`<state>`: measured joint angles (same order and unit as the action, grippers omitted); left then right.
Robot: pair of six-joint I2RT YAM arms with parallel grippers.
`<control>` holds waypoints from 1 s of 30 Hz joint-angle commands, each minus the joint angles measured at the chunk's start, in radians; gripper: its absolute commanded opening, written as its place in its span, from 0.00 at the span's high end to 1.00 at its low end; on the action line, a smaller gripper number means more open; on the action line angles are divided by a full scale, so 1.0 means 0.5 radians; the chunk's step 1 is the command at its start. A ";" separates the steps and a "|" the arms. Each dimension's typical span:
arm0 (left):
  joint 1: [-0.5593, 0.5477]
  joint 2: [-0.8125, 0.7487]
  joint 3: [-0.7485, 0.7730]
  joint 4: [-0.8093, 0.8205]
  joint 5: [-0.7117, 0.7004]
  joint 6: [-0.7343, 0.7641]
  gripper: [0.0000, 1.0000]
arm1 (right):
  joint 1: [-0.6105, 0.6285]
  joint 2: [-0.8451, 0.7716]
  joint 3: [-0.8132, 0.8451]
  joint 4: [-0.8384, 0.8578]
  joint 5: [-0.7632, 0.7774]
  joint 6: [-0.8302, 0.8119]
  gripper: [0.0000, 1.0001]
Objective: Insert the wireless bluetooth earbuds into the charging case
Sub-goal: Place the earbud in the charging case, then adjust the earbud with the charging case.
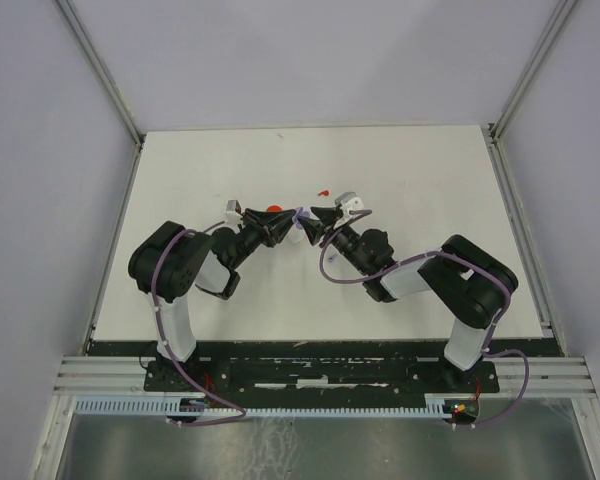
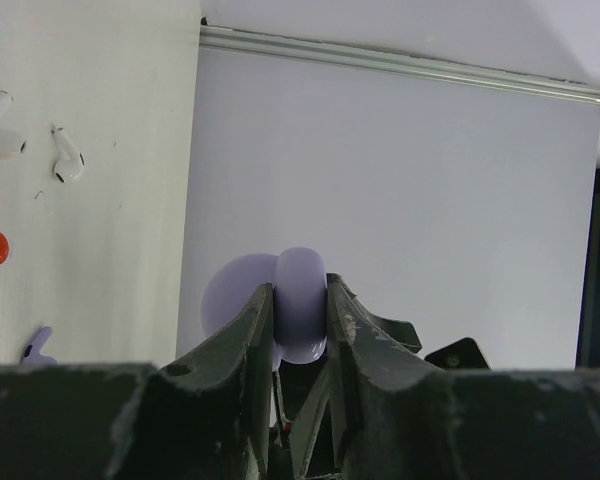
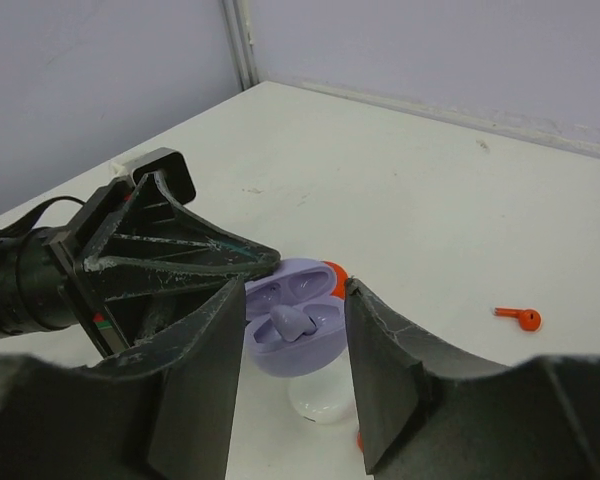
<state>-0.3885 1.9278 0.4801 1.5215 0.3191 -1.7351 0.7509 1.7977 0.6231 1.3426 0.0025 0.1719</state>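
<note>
The lavender charging case [image 3: 300, 345] hangs open above the table, and my left gripper [image 2: 300, 290] is shut on it. It shows edge-on as the case [image 2: 300, 318] between the left jaws. One lavender earbud [image 3: 294, 322] lies in a well of the case. My right gripper [image 3: 293, 290] stands open just over the case, its fingers clear of the earbud on both sides. In the top view both grippers meet mid-table, left gripper [image 1: 286, 226] against right gripper [image 1: 316, 222]. A red earbud [image 3: 521, 318] lies on the table to the right. Loose on the table are two white earbuds [image 2: 68, 160] and a lavender earbud [image 2: 38, 346].
A white round case [image 3: 325, 408] sits on the table under the lavender one, and a red round case [image 3: 335, 276] lies just behind it. The red case [image 1: 273, 208] and red earbud [image 1: 322, 191] show beyond the grippers. Walls enclose the white table [image 1: 430, 200].
</note>
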 commanded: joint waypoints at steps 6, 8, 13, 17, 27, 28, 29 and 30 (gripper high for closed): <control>0.013 0.031 0.039 0.284 0.015 -0.061 0.97 | 0.005 -0.392 0.010 -0.020 0.365 0.054 0.47; 0.017 0.031 0.040 0.284 0.018 -0.060 0.97 | 0.005 -0.567 0.101 -0.566 0.485 0.039 0.46; 0.022 0.032 0.038 0.283 0.019 -0.056 0.97 | 0.010 -0.728 0.633 -2.216 0.717 0.039 0.24; 0.022 0.040 0.038 0.285 0.016 -0.048 0.97 | 0.024 -0.759 0.672 -2.499 0.782 0.072 0.08; 0.031 0.035 0.034 0.285 0.018 -0.037 0.97 | 0.055 -0.592 0.928 -2.949 0.780 0.127 0.01; 0.029 0.034 0.034 0.284 0.018 -0.036 0.97 | 0.058 -0.575 0.942 -2.952 0.762 0.128 0.01; 0.029 0.034 0.034 0.283 0.018 -0.036 0.97 | 0.062 -0.557 0.959 -2.964 0.753 0.135 0.01; 0.027 0.034 0.034 0.285 0.020 -0.036 0.97 | 0.067 -0.540 0.970 -2.966 0.739 0.137 0.01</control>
<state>-0.3771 1.9385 0.4805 1.5215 0.3195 -1.7351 0.7731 1.5036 1.0412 -0.1081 0.3855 0.2214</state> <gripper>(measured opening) 0.305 0.994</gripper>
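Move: The right hand, fingers half open, is at the open charging case, whose middle is about 2 cm to its left and 2 cm below. The loose purple earbud lies on the table some 5 cm back, 6 cm right and 12 cm below. On the table too, the white case is level with the hand and 2 cm left, the near orange earbud level and 2 cm right. From the left hand the purple earbud is about 6 cm back, 8 cm right and 10 cm below. Up and to the right, the right hand draws off the charging case, climbing some 8 cm, then sinks again still going right, ending about 7.5 cm to the right and slightly lower than it began, closer to the loose purple earbud. The fingers spread fully while the wrist tips down and rolls about 30 degrees, left side dropping, with a clockwise turn; the left hand keeps the case pinched, nearly still. ##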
